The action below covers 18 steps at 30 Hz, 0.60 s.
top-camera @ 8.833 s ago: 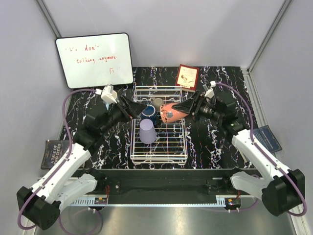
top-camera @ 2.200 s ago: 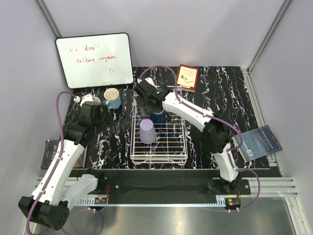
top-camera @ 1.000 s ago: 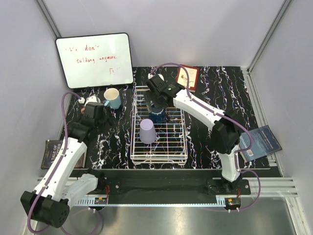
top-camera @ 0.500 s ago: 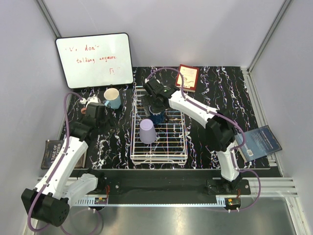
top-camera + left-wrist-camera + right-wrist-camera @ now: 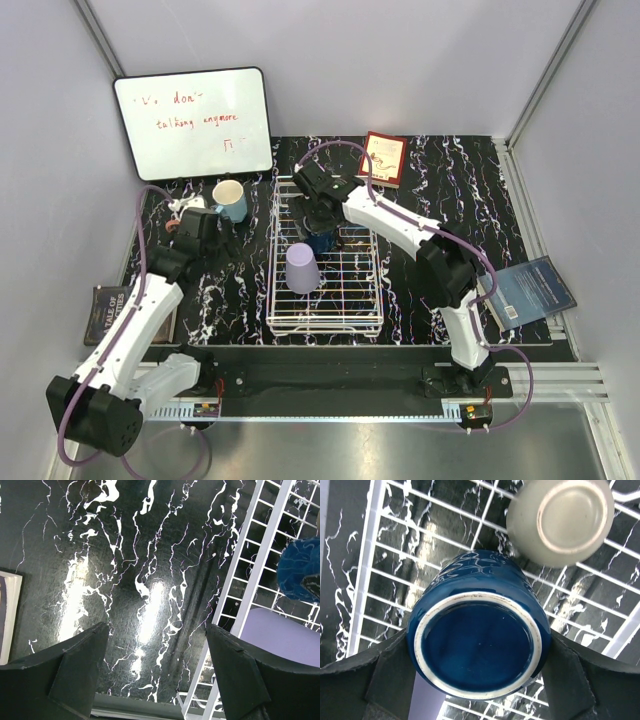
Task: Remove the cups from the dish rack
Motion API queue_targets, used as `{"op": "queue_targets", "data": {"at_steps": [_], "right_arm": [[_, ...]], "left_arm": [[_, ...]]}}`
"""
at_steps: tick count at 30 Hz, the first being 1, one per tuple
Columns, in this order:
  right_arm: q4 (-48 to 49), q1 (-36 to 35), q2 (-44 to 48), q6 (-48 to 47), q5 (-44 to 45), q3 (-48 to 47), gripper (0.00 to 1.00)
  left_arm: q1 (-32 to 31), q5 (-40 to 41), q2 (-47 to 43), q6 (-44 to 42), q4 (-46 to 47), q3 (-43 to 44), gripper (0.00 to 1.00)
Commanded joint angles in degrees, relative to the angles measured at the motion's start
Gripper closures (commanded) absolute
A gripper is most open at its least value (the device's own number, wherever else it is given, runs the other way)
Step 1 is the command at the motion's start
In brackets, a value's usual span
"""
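Observation:
The white wire dish rack (image 5: pixel 271 292) stands mid-table. In it are an upside-down lavender tumbler (image 5: pixel 302 267), an upside-down dark blue cup (image 5: pixel 322 241) and a grey-beige cup (image 5: pixel 560 520), which my right arm hides in the top view. My right gripper (image 5: pixel 318 222) reaches in from the far side, and its fingers (image 5: pixel 395 672) press both sides of the dark blue cup (image 5: pixel 479 647). The light blue mug (image 5: pixel 229 200) stands upright on the table left of the rack. My left gripper (image 5: pixel 220 237) is open and empty (image 5: pixel 157 630) beside it. The salmon cup is mostly hidden behind it.
A whiteboard (image 5: pixel 193 122) leans at the back left and a red card (image 5: pixel 383 157) at the back behind the rack. One book (image 5: pixel 108 313) lies at the left table edge, another (image 5: pixel 530 290) at the right. The rack's rail (image 5: pixel 250 590) is close to my left fingers.
My right gripper has settled down around the dark blue cup and closed on it. My left arm has drawn slightly back from the light blue mug it set down earlier.

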State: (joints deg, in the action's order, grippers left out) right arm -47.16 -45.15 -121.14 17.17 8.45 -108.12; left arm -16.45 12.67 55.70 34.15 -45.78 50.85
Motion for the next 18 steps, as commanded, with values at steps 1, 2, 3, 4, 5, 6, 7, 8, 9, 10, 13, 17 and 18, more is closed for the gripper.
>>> {"op": "queue_targets", "data": {"at_steps": [1,2,3,4,5,6,7,8,9,10,13,17,18], "right_arm": [[-2.15,0.15,8.61,1.11,0.25,-2.18,1.0],[-2.06,0.15,10.21,0.94,-0.53,-2.36,1.0],[-1.63,0.23,13.36,0.94,-1.15,-2.45,1.0],[-0.84,0.67,15.22,1.02,-2.37,-1.75,1.0],[0.56,1.19,17.32,2.42,-5.86,-0.44,1.0],[3.71,3.38,21.69,3.56,-7.73,1.05,1.0],[5.22,4.62,23.74,4.7,-12.18,4.11,1.0],[6.97,5.85,25.76,6.8,-13.79,5.97,1.0],[9.6,7.6,29.61,7.61,-15.03,7.55,1.0],[10.93,8.31,31.3,8.05,-17.21,10.35,1.0],[14.89,10.07,37.11,9.28,-21.6,15.8,1.0],[24.36,12.1,44.4,14.88,-28.29,26.35,1.0],[30.48,12.62,47.28,16.48,-30.14,29.07,1.0]], "left_arm": [[-0.25,-0.62,0.98,-0.66,3.41,1.7,0.17],[-0.34,-0.71,1.34,-0.67,3.59,1.88,0.17],[-0.25,-0.8,1.43,-0.67,3.85,2.15,0.18],[-0.25,-1.15,1.69,-0.58,4.12,2.58,0.18],[-0.25,-1.33,1.86,-0.49,4.38,2.94,0.18],[-0.25,-1.59,2.39,-0.14,4.56,3.46,0.18],[-0.34,-2.11,2.48,0.04,4.99,3.73,0.18],[-0.34,-2.38,2.74,0.39,5.17,4.08,0.18],[-0.34,-2.73,3.09,0.65,5.35,4.26,0.18],[-0.34,-3.78,3.18,0.83,6.22,4.43,0.18],[-0.43,-7.81,3.01,2.32,9.29,4.08,0.18],[-0.51,-16.07,1.87,6.44,15.97,2.68,0.18],[-0.43,-18.01,1.43,7.24,17.99,1.54,0.18]]}}
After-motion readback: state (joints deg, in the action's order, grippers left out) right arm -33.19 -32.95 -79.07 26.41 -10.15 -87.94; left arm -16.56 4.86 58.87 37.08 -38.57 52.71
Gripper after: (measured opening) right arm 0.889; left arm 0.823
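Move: Already between the right fingers, the upside-down blue cup still sits in the rack. From the right hand, the small grey cup lies about 6 cm ahead and 4 cm to the right, the purple cup about 9 cm back and 2 cm to the left, both a few centimetres lower. From the open left hand, the blue cup lies some 10 cm ahead, about 21 cm to the right and roughly 5 cm below. Lifting the blue cup steeply out of the rack, the right hand keeps its grip and climbs about 23 cm, slowly at first and then fast, drifting right and a little back. Its wrist rolls nearly 40 degrees, left side up, swinging the fingers round to point left. The left hand, still open, eases about 4 cm right and forward towards the rack, rising slightly at the end. ##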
